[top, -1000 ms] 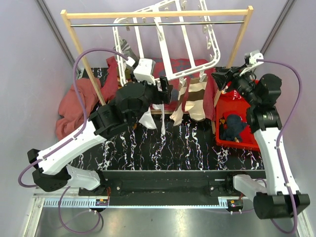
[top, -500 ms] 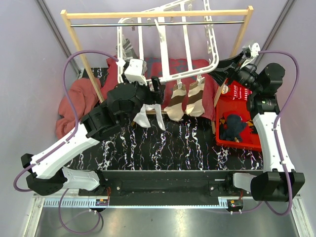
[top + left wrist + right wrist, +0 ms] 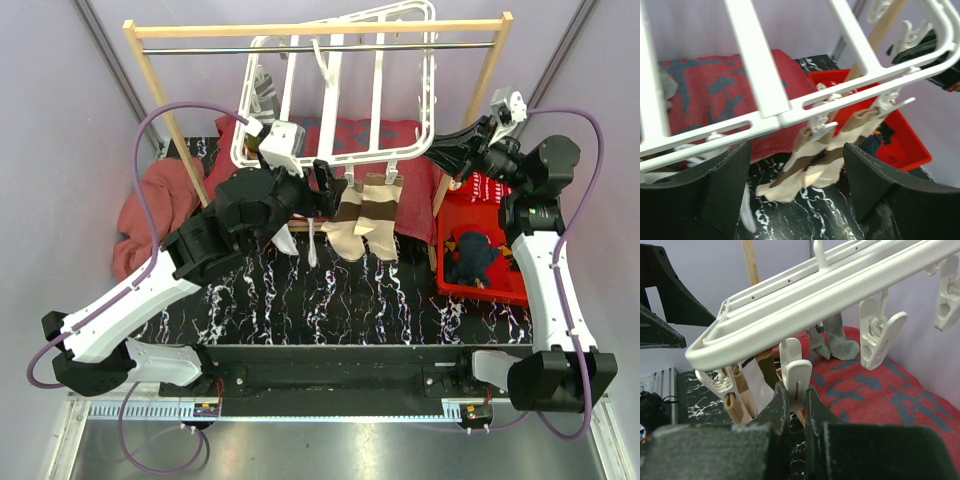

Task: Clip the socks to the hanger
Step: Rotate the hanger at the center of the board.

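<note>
The white hanger (image 3: 381, 90) hangs tilted under the wooden rail. Two beige-brown striped socks (image 3: 365, 215) dangle from clips on its near edge, and a grey sock (image 3: 840, 342) is clipped at the far side. My right gripper (image 3: 796, 395) is shut on a white clip (image 3: 796, 372) at the hanger's right corner (image 3: 432, 150). My left gripper (image 3: 796, 165) stands open below the hanger's bar (image 3: 765, 95) with nothing between its fingers; the striped socks (image 3: 790, 187) hang beyond them. A white sock (image 3: 297, 242) hangs by the left gripper (image 3: 322, 185).
A red bin (image 3: 500, 285) at the right holds a navy sock (image 3: 472, 255). Red cloths (image 3: 150, 210) lie at the left and under the hanger. The wooden rail frame (image 3: 320, 28) spans the back, its posts standing at either side.
My right gripper has closed on the corner clip. The hanger has swung, and the striped socks have shifted left. The left gripper has stayed open.
</note>
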Robot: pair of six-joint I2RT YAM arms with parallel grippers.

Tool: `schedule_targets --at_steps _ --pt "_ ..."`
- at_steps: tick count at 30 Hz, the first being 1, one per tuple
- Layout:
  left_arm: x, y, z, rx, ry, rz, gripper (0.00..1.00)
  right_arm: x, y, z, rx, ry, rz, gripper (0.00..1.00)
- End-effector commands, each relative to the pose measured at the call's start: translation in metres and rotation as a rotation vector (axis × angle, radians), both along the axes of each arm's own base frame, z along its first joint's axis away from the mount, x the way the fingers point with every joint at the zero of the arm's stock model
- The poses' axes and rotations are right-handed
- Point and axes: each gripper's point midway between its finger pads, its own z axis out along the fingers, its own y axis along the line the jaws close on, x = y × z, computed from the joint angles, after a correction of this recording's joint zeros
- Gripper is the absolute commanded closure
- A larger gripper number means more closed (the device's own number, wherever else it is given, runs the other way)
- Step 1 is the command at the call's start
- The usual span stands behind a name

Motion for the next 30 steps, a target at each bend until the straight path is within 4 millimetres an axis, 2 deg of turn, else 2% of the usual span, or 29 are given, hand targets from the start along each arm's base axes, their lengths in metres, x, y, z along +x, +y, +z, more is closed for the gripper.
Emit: schedule_targets --at_steps 1,2,3,4,7,11,13,20,24,30 --pt "-0.027 -0.006 0.045 -0.117 -0.043 -0.149 0.22 -0.031 0.012 0.01 0.005 -0.025 0.04 1.0" --pt "-0.033 -0.01 0.049 -0.13 -0.043 -0.187 0.22 -0.039 0.02 0.012 -0.01 -0.054 0.054 1.0" --pt "-0.037 -0.011 0.055 -0.141 -0.05 -0.207 0.22 -0.048 0.035 0.003 -0.02 -0.002 0.086 1.0" --pt "-0.043 -0.015 0.058 -0.145 -0.053 -0.232 0.22 -0.045 0.039 0.003 -0.02 -0.001 0.043 1.0" --pt "-0.06 -0.023 0.069 -0.162 -0.067 -0.307 0.21 -0.053 0.055 0.001 -0.022 -0.001 0.031 1.0" --pt "-0.076 -0.031 0.074 -0.166 -0.076 -0.371 0.22 -0.059 0.065 -0.006 0.0 0.027 -0.003 1.0" --pt "-0.082 -0.038 0.069 -0.157 -0.067 -0.392 0.22 -0.058 0.066 -0.012 0.0 0.053 -0.03 1.0" --pt "-0.082 -0.051 0.043 -0.118 -0.018 -0.394 0.24 -0.067 0.084 -0.031 -0.029 0.122 -0.036 1.0" --pt "-0.06 -0.045 0.028 -0.11 0.009 -0.254 0.24 -0.073 0.093 -0.045 -0.048 0.158 -0.021 1.0" --pt "-0.056 -0.057 0.017 -0.115 0.022 -0.247 0.26 -0.087 0.104 -0.054 -0.044 0.22 0.032 1.0"
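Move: The right fingers are already shut on an empty clip under the hanger's near right corner. They are to bring it to the open left gripper, about 15 cm to the left and 5 cm back at much the same height. The clip of the outer striped sock is some 6 cm left and 3 cm back of the right hand; the inner one's is about 13 cm left and 4 cm back. From the left hand, the gripped clip lies roughly 15 cm right and 5 cm ahead. Keeping its pinch on the empty clip, the right hand drags the hanger's corner left and back towards the open left gripper, about 10 cm left and 7 cm back, then sinks some 5 cm as it tips downward. The left hand backs off to the right, rising and turning about 20 degrees clockwise, then eases down and slightly forward to the corner, fingers still wide. ##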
